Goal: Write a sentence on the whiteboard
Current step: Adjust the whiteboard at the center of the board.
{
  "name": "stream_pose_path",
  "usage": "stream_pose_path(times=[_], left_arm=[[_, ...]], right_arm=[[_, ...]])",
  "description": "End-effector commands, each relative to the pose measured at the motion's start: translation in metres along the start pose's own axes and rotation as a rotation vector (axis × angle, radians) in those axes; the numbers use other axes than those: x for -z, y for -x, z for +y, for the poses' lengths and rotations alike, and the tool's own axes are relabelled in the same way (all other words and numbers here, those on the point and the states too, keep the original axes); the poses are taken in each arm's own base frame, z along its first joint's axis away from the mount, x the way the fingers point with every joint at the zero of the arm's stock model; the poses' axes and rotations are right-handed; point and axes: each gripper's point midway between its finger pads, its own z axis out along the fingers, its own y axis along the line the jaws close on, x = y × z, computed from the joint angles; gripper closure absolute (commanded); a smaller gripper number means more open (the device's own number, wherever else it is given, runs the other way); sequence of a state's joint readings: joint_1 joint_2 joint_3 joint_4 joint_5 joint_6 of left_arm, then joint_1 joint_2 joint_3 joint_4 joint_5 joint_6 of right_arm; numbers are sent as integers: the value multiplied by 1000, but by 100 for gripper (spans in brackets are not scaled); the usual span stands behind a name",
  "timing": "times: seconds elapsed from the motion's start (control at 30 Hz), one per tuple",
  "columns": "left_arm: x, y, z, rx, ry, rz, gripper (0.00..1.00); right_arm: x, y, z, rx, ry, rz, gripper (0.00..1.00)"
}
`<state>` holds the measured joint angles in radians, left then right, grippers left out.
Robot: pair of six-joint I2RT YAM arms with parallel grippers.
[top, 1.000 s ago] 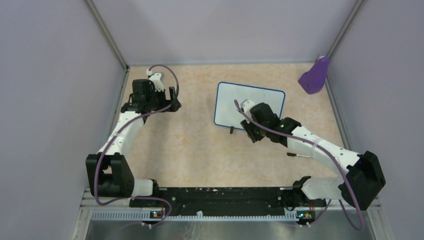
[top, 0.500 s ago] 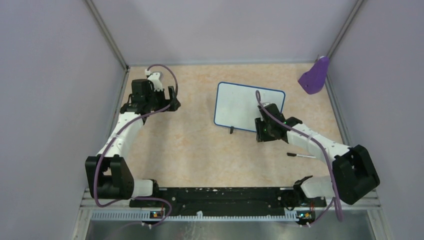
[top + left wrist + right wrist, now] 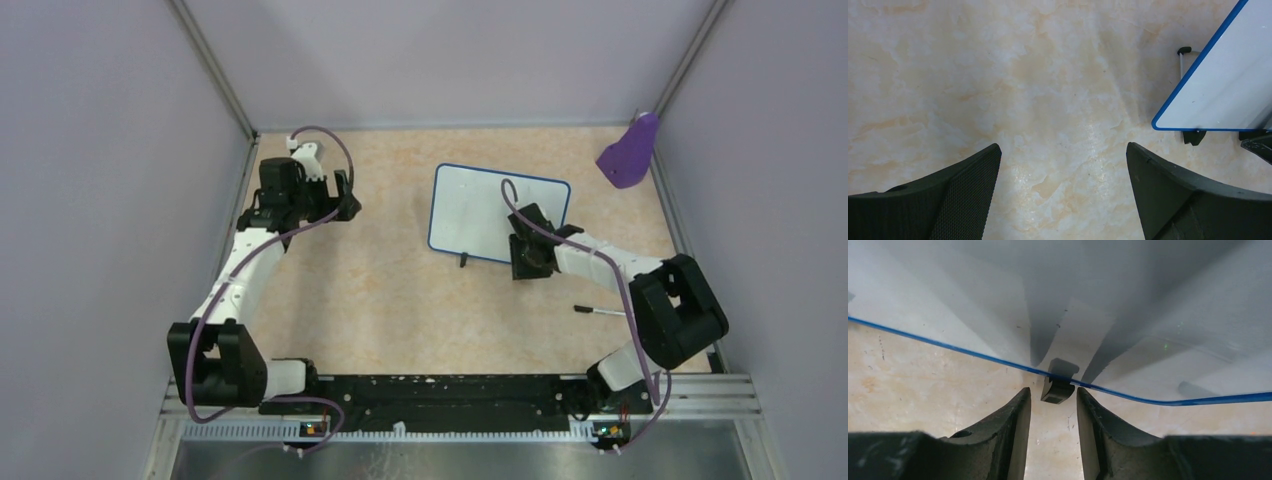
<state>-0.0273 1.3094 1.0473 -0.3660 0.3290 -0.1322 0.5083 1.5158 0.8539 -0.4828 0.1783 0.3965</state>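
The whiteboard (image 3: 480, 205) stands tilted at the centre right of the table, white with a thin blue rim. Its face is plain white where it shows, and no sentence is in view. My right gripper (image 3: 527, 260) sits low at the board's near edge. In the right wrist view its jaws (image 3: 1053, 392) stand a little apart, with one black foot (image 3: 1057, 390) of the whiteboard (image 3: 1098, 300) just past the fingertips and untouched. My left gripper (image 3: 345, 198) hovers wide open over bare table at the back left (image 3: 1063, 152), left of the whiteboard (image 3: 1218, 85).
A thin black marker (image 3: 603, 312) lies on the table near my right arm. A purple scoop-shaped object (image 3: 630, 152) leans in the back right corner. Walls close in the table on three sides. The board's other foot (image 3: 463, 262) sticks out at its near left.
My right gripper has turned and drawn back from over the board's near right part to its near edge, its jaws narrowing. The left arm has barely shifted.
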Motion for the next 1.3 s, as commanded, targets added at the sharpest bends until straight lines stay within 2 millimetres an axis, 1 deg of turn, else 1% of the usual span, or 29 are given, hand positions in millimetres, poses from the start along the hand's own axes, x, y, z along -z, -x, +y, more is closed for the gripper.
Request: stream_pose_path(times=[0.0, 0.07, 0.27, 0.37, 0.47, 0.53, 0.57, 0.6, 0.67, 0.8, 0.97, 1.0, 1.03, 1.1, 1.27], left_arm=[[11, 18, -8, -23, -24, -84, 1], [11, 18, -8, -23, -31, -83, 1], [9, 16, -10, -21, -45, -78, 1], [8, 14, -10, -23, -46, -77, 1], [8, 14, -10, -23, -48, -76, 1], [7, 13, -9, -25, -46, -76, 1], [8, 14, -9, -27, -44, -78, 1], [8, 14, -9, -29, -43, -79, 1], [8, 14, -8, -29, -40, -79, 1], [8, 13, -8, -29, -42, -77, 1], [6, 12, -10, -29, -55, -72, 1], [6, 12, -10, -27, -58, -69, 1], [5, 11, -11, -28, -61, -68, 1], [5, 12, -11, -27, -63, -68, 1], [6, 14, -12, -31, -64, -71, 1]], right_arm=[[-1, 35, -4, -54, -20, -97, 63], [-3, 39, -6, -41, -27, -112, 63], [-7, 55, -23, 24, -68, -198, 65], [-6, 59, -23, 78, -48, -234, 70], [-4, 63, -23, 147, -37, -265, 84], [-2, 66, -23, 193, -33, -283, 95], [0, 66, -23, 218, -27, -291, 97], [2, 65, -23, 246, -18, -293, 100], [5, 58, -21, 297, 11, -279, 100], [12, 38, -23, 382, 44, -214, 100], [26, 12, -15, 486, 152, -138, 100], [29, 11, -15, 492, 158, -140, 100], [33, 10, -11, 499, 187, -149, 100], [39, 12, -7, 500, 209, -179, 100], [49, 9, 11, 541, 272, -187, 100]])
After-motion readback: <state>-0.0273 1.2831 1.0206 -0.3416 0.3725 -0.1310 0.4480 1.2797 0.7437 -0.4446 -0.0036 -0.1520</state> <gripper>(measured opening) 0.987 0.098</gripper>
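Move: The whiteboard's near right foot lies about 4 cm ahead of the right hand and 1 cm to its right, at its height, just beyond the part-open fingertips. The board's middle is some 10 cm farther out than that foot and 4 cm left of it; its left foot stands roughly 11 cm left of it and 2 cm farther out. The black-capped pen is about 16 cm right of the hand and 4 cm back. From the left hand the right foot is around 31 cm right, 8 cm back and 17 cm below. The whiteboard's right foot is reached by the right hand going forward about 5 cm and a little to the right, and pinched as the fingers close almost shut. Keeping that grip, the hand then draws back some 6 cm towards the base, rising to about 3 cm above its starting height and turning roughly 30 degrees counter-clockwise to swing the board. ##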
